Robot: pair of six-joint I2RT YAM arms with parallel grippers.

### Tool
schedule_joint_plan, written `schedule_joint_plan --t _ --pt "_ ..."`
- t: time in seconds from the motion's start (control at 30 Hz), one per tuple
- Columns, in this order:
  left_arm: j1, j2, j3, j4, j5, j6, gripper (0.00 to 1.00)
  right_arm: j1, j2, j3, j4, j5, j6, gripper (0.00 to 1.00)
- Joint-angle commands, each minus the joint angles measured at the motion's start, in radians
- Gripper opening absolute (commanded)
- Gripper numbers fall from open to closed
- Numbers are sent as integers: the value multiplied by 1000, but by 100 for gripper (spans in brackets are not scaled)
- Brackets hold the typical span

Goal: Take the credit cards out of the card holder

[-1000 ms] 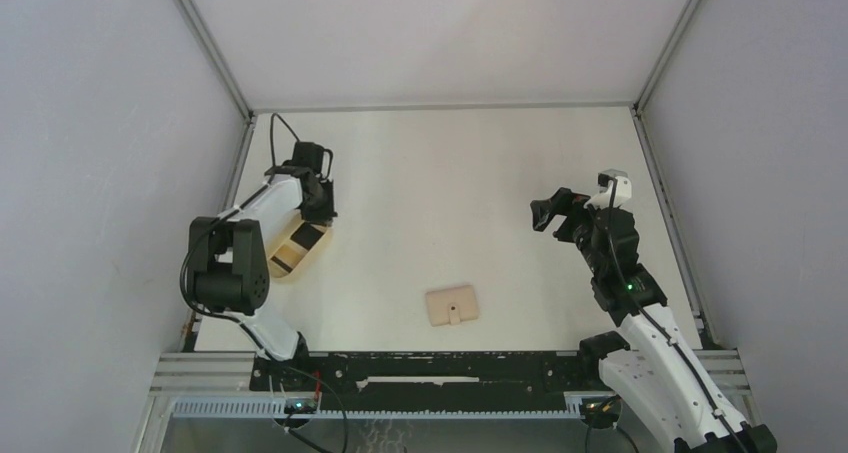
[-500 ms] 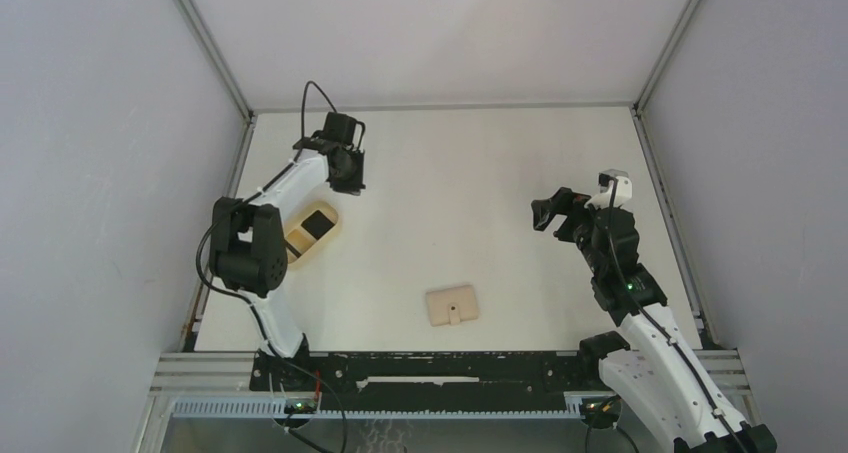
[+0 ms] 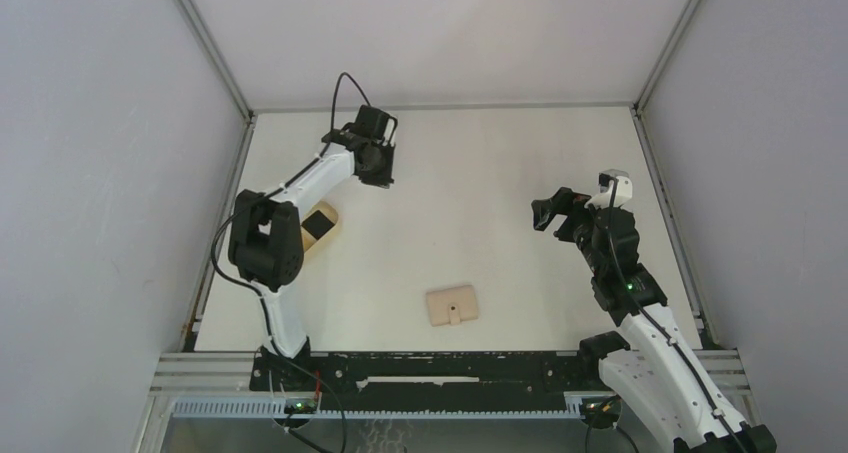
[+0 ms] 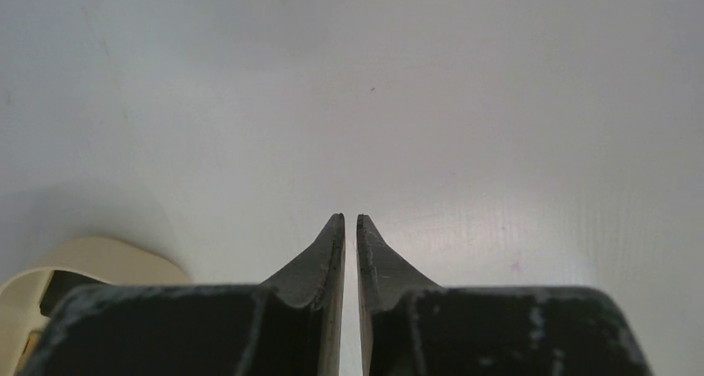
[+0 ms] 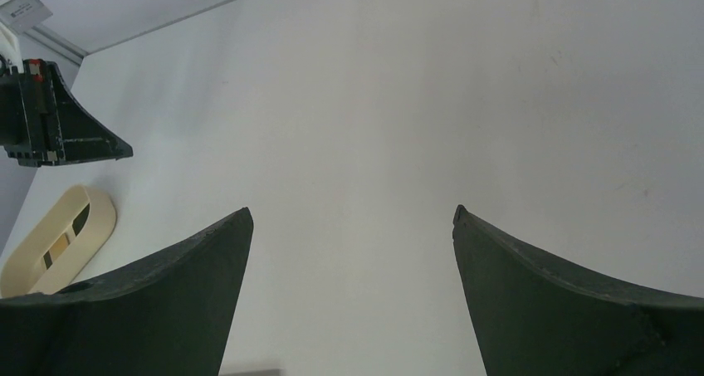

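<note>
The beige card holder (image 3: 452,306) lies folded shut on the table near the front middle, its tab and snap facing the front. A black card (image 3: 320,223) lies in the oval tan tray (image 3: 331,235) at the left; my left arm hides the tray's near part. The right wrist view shows the tray (image 5: 98,212) with two dark patches inside. My left gripper (image 3: 378,171) hovers behind and right of the tray, shut and empty (image 4: 350,218). My right gripper (image 3: 543,215) is open and empty (image 5: 353,214), held high at the right, far from the card holder.
The tray's rim (image 4: 108,256) shows at the lower left of the left wrist view. Grey walls enclose the white table on the left, right and back. A black rail (image 3: 450,368) runs along the front edge.
My left gripper has moved from over the tray toward the back and right, uncovering the tray's far end. The right arm and the card holder have not moved.
</note>
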Motion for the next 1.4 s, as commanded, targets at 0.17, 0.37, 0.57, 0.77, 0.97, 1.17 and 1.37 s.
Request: schedule_joint_plan --t 0.17,0.37,0.57,0.77,0.97,1.17,1.37 --pt "-85 83 208 -34 6 -34 13 2 -24 5 29 10 -18 100" --pt "-130 153 316 -51 15 -52 13 3 -32 5 25 14 -23 100" --pt "-140 138 334 -118 -96 -27 15 9 -44 5 17 22 -26 100" --pt "8 -177 -12 -60 -114 -33 33 15 -41 3 20 27 -30 100" --pt "136 -360 -263 -24 -125 -36 47 36 -17 2 41 26 -28 100" --pt "177 -348 -377 59 -98 -77 50 42 -13 -3 48 21 -25 100" --pt "184 -266 -388 118 -110 -81 50 42 -15 -3 42 28 -28 100"
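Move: The tan tray lies to the left of my left hand, its middle roughly 19 cm left, 8 cm back and 7 cm below; the black card in its far-right end is about 16 cm left and 6 cm back, equally low. The card holder is some 17 cm to my left hand's right, 24 cm back and 8 cm down. From my idle right hand the tray is about 54 cm left and 6 cm ahead, 17 cm below. Carrying on away from the tray, I first slide my left hand another 9 cm or so to the right, rising a little. Then I swing it back left about 20 cm and towards my base, arching up and turning some 20 degrees counter-clockwise while the nearly shut fingers open to about half. I finish by dropping 6 cm beside the tray's far-right end, with no clear touch. ##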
